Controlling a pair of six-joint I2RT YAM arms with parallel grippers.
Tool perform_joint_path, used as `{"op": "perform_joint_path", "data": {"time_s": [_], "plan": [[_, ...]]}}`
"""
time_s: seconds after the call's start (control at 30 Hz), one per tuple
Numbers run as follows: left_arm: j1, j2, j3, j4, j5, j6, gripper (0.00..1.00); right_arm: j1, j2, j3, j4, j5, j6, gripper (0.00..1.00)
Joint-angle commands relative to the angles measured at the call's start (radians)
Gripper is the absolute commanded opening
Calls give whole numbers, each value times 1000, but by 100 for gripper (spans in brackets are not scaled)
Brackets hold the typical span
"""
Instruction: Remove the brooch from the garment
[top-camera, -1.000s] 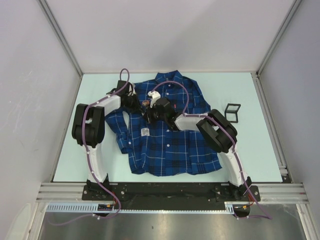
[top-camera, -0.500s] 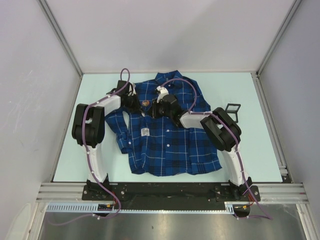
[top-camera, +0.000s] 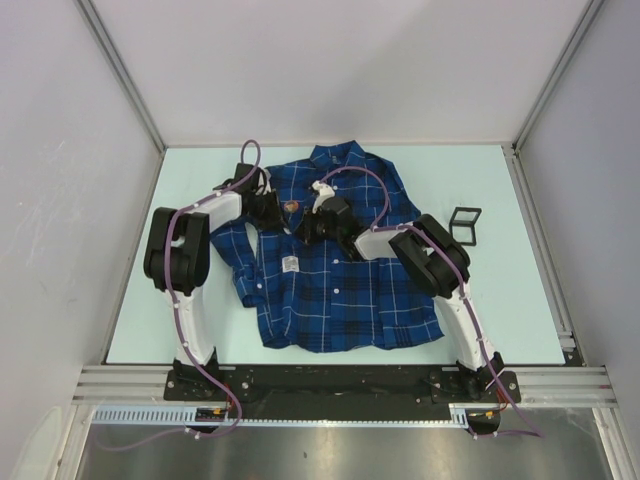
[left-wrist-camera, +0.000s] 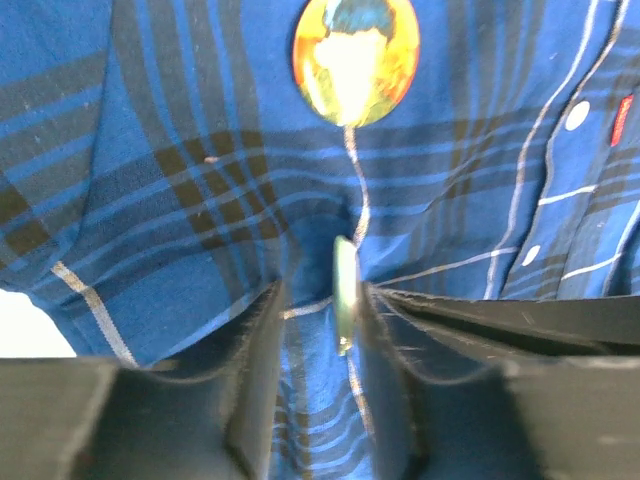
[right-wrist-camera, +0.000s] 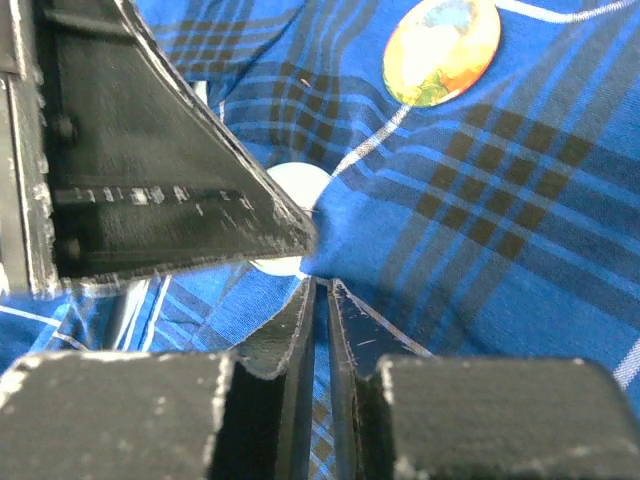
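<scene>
The garment, a dark blue plaid shirt, lies flat on the table. The brooch, a round orange-yellow badge, is pinned on its chest; it also shows as the brooch and the brooch in the wrist views. My left gripper stands open just short of it, on the cloth, with a thin pale green edge-on piece against its right finger. My right gripper is shut on a fold of the shirt below the brooch. The left gripper's finger looms close beside it.
A small black open frame stands on the table to the right of the shirt. White buttons run down the shirt front. Grey walls close in the pale table on three sides.
The left gripper's jaws have opened where they were. The right gripper has shifted left towards the brooch and closed on the cloth.
</scene>
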Motion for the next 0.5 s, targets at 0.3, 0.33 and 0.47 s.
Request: {"op": "perform_joint_path", "data": {"time_s": [0.3, 0.33, 0.47], "plan": [[22, -72, -14, 26, 9, -3, 70, 11, 12, 54, 15, 19, -8, 11], [25, -72, -11, 25, 6, -4, 70, 11, 12, 54, 17, 20, -8, 11], [28, -52, -5, 29, -7, -4, 65, 12, 10, 57, 14, 17, -11, 11]]}}
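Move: The brooch already stands nearly on edge between the left hand's parted fingertips, about 1 cm ahead of its hand point and 1 cm below. From the left hand, the other brooch is some 6 cm ahead, 1 cm right and 2 cm below, and the white label about 9 cm back, 1 cm right and 2 cm below. From the right hand, shut at its near edge, the brooch lies about 2 cm left and 1 cm ahead, level. Already loosened, the brooch stays beside the left hand's right-hand finger as the left fingers go on spreading to about two thirds open. That hand first pauses, then eases roughly 1 cm up and 1 cm to its left, its wrist barely turning. The right hand stays put with its fingers shut, tips close by the brooch's edge. ##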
